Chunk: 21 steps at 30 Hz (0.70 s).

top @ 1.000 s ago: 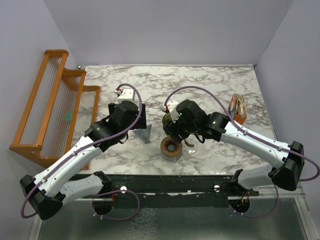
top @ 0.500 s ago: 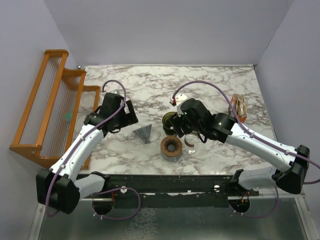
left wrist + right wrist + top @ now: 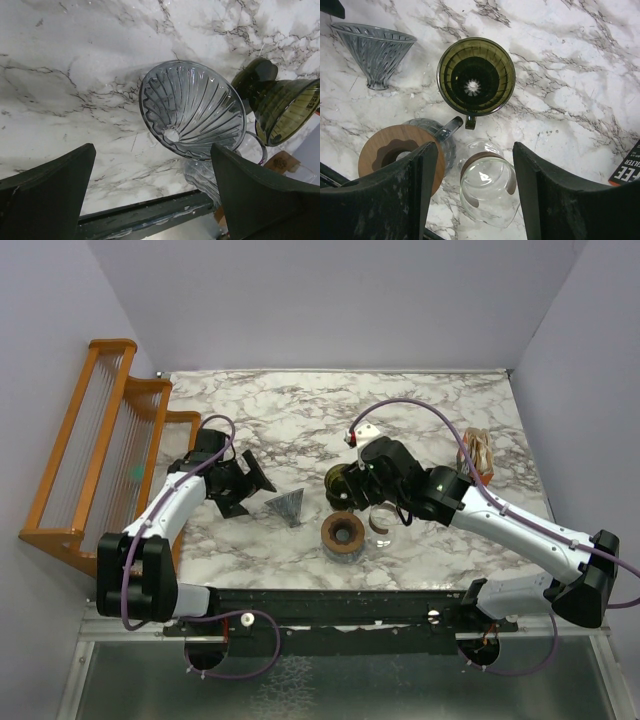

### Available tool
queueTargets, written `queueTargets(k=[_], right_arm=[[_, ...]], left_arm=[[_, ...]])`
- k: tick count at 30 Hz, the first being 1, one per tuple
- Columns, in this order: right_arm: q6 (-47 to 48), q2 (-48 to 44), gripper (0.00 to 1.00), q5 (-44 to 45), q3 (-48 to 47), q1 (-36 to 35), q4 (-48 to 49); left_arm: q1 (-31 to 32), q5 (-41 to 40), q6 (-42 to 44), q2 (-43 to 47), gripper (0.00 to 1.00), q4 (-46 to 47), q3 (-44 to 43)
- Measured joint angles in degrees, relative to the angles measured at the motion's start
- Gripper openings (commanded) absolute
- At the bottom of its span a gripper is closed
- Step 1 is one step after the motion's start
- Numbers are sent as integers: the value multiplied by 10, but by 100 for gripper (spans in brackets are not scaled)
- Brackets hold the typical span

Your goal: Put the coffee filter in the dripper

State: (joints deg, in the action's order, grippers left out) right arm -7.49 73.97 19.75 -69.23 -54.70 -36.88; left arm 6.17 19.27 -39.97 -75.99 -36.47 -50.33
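Observation:
The dripper (image 3: pixel 476 76) is a dark olive translucent cone standing upright on the marble, mouth up, its small handle toward the near edge; it also shows in the top view (image 3: pixel 338 480) and the left wrist view (image 3: pixel 286 111). Nothing lies inside it. The coffee filter is in the packet at the right. My right gripper (image 3: pixel 475 195) hangs open above a clear glass cup (image 3: pixel 487 182), just near of the dripper, with its fingers apart from the glass. My left gripper (image 3: pixel 250 492) is open and empty, left of a grey ribbed cone (image 3: pixel 192 107).
A brown wooden disc on a grey stand (image 3: pixel 395 150) sits beside the glass cup. The grey ribbed cone (image 3: pixel 287 507) lies on its side left of the dripper. An orange-and-black packet (image 3: pixel 477 458) lies at the right. A wooden rack (image 3: pixel 110 450) lines the table's left edge.
My left arm has come down beside the grey ribbed cone. The right gripper has shifted slightly back and stays over the cup and dripper.

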Motion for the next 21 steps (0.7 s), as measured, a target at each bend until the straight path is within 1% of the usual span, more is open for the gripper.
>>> queueTargets(k=[5, 10, 13, 21], right_arm=[[-4, -1, 67, 7, 10, 0, 7], [-7, -4, 67, 12, 27, 0, 8], [-7, -6, 67, 15, 33, 0, 8], [-11, -16, 67, 21, 49, 0, 8]], left_arm=[[-3, 38, -11, -37, 98, 9, 4], [-6, 52, -27, -54, 93, 23, 7], [-6, 59, -35, -60, 88, 39, 11], [-6, 71, -46, -89, 65, 76, 37]])
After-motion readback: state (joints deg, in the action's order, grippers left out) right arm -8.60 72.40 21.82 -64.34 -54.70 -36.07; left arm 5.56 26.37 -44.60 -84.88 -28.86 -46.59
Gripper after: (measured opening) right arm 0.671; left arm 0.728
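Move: The clear glass dripper lies on its side about 6 cm to the right of the left hand, 1 cm back and 5 cm below. At about its height, the green dripper stands some 17 cm right of the hand and 3 cm farther out, and the server topped by the wooden ring some 17 cm right and 6 cm back. From the empty right hand, the clear dripper lies roughly 17 cm left, level in reach, and 17 cm below. Bring the left gripper down about 4 cm and 2 cm to the right, towards the rim of the clear dripper, tilting the fingers some 10 degrees so they point less forward and more to the right. Start closing them halfway down, narrowing the gap by about a quarter. Meanwhile sink the empty right hand about 2 cm, easing it slightly right, its fingers staying parted. ##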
